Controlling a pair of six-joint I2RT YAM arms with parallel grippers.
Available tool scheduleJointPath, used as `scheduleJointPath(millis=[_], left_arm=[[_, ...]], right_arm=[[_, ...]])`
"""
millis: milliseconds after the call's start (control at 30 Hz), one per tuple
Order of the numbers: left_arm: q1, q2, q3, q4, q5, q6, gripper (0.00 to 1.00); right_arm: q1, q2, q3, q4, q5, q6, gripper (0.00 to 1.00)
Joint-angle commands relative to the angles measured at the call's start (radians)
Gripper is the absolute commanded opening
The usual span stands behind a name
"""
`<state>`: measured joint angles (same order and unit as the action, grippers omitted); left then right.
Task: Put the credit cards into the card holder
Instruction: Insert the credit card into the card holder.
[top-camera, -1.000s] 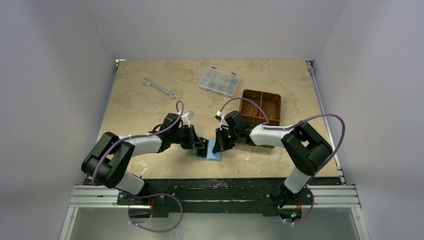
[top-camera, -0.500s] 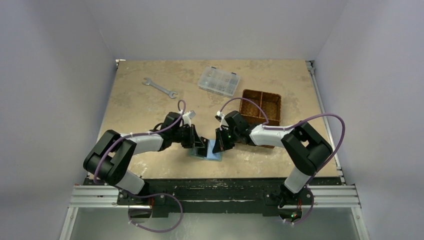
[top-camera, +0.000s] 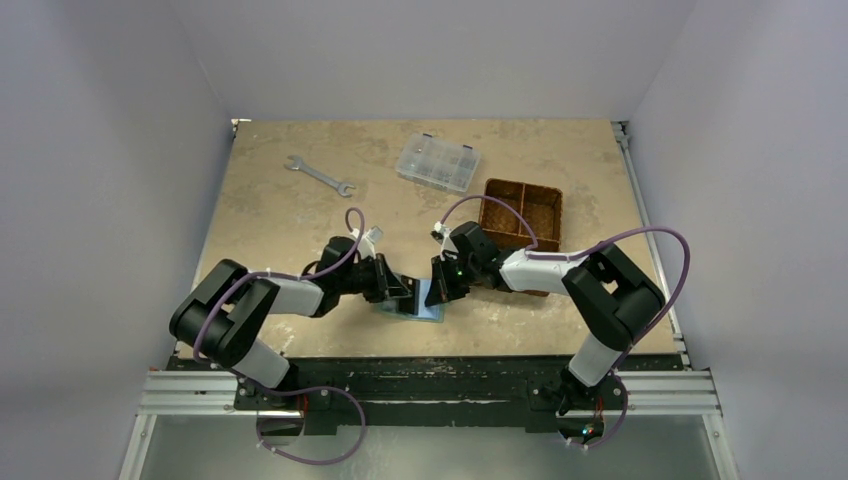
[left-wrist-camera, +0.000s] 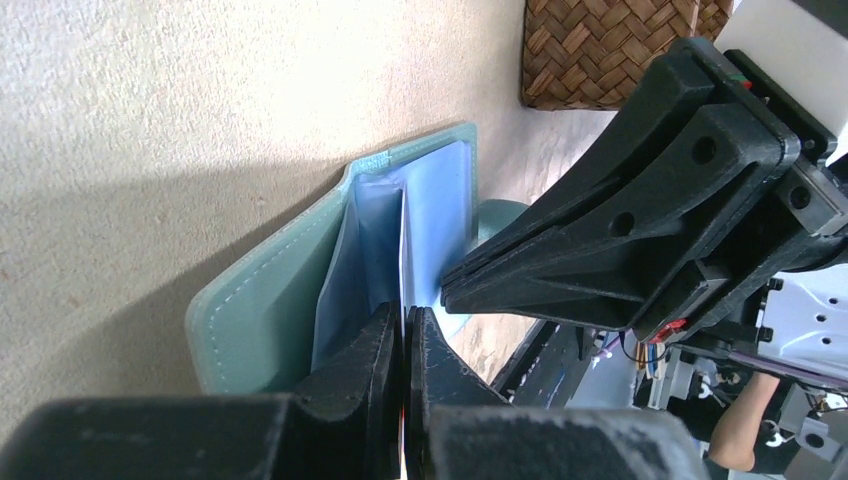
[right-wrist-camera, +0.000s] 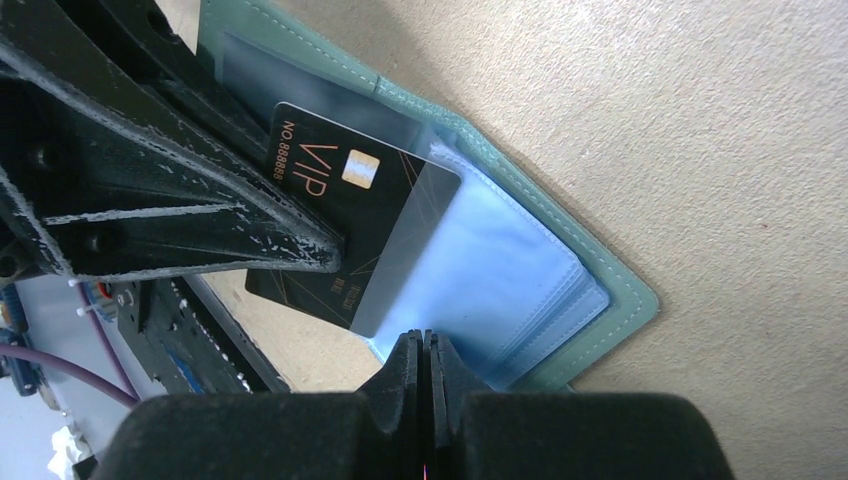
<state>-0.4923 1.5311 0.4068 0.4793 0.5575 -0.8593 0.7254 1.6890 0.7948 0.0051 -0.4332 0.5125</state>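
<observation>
The card holder (top-camera: 428, 308) lies open on the table near the front edge, sage-green cover (left-wrist-camera: 260, 300) outside, pale blue clear pockets (right-wrist-camera: 500, 270) inside. My left gripper (left-wrist-camera: 403, 312) is shut on a credit card (right-wrist-camera: 330, 230), black with gold "VIP" lettering and a chip. The card's far part sits inside a clear pocket, and the rest sticks out toward the left fingers (right-wrist-camera: 200, 220). In the left wrist view the card shows edge-on (left-wrist-camera: 403, 250). My right gripper (right-wrist-camera: 421, 338) is shut, pinching the edge of a pocket leaf. From above, both grippers (top-camera: 400, 292) (top-camera: 437, 292) meet over the wallet.
A brown woven divided basket (top-camera: 524, 215) stands right of the wallet, close behind the right arm. A clear plastic compartment box (top-camera: 438, 162) and a metal wrench (top-camera: 319, 174) lie further back. The table's front edge is just in front of the wallet.
The left arm's wrist has shifted slightly down and left. The wallet, the card and the right arm stay as they were.
</observation>
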Motion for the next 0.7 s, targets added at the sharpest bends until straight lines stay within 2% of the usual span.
scheduleJointPath(millis=[0, 33, 67, 200, 300, 367, 433, 567, 667], left_arm=[[-0.023, 0.029, -0.009, 0.106, 0.014, -0.044, 0.00], [-0.035, 0.026, 0.002, 0.053, -0.003, -0.023, 0.00], [-0.049, 0.017, 0.024, -0.007, -0.035, 0.004, 0.05], [-0.072, -0.037, 0.060, -0.154, -0.107, 0.052, 0.33], [-0.072, -0.070, 0.097, -0.276, -0.162, 0.096, 0.45], [-0.072, -0.085, 0.115, -0.329, -0.177, 0.116, 0.58], [-0.072, -0.103, 0.128, -0.369, -0.189, 0.129, 0.64], [-0.074, -0.123, 0.149, -0.428, -0.208, 0.153, 0.68], [-0.075, -0.112, 0.146, -0.420, -0.198, 0.145, 0.58]], right_arm=[[-0.002, 0.026, -0.031, -0.016, 0.048, -0.015, 0.00], [-0.002, 0.023, -0.031, -0.017, 0.048, -0.014, 0.00], [-0.002, 0.020, -0.030, -0.020, 0.047, -0.014, 0.00], [-0.001, -0.007, -0.023, -0.052, 0.056, -0.013, 0.00], [-0.002, -0.029, -0.014, -0.080, 0.069, -0.022, 0.00], [-0.002, -0.042, -0.009, -0.102, 0.087, -0.028, 0.00], [-0.003, -0.049, -0.005, -0.118, 0.102, -0.035, 0.00], [-0.005, -0.043, -0.005, -0.126, 0.121, -0.043, 0.00], [-0.004, -0.030, -0.006, -0.113, 0.114, -0.042, 0.00]])
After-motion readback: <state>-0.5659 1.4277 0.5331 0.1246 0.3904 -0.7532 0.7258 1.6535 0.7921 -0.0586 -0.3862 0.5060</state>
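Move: Just to the right of the left fingers, which hold the VIP card with its right edge tucked in, the holder's right-hand pocket has its middle about 4 cm to the right, level fore and aft and some 2 cm below. The left page lies roughly 3 cm to that hand's left, level, 2 cm below; the wicker basket stands about 26 cm right and 13 cm ahead. From the shut right fingers, the pocket's middle is some 2 cm ahead, 1 cm left and 1 cm below. Nudging the card right and down by nearly 1 cm towards the pocket, the left hand opens its fingers wide on the way, lets go of the card, then backs off left and up about 1 cm, rolling some 10 degrees. The right fingers stay shut at the pocket's back edge, seemingly resting on it, and late on shift about 1 cm to the right. ##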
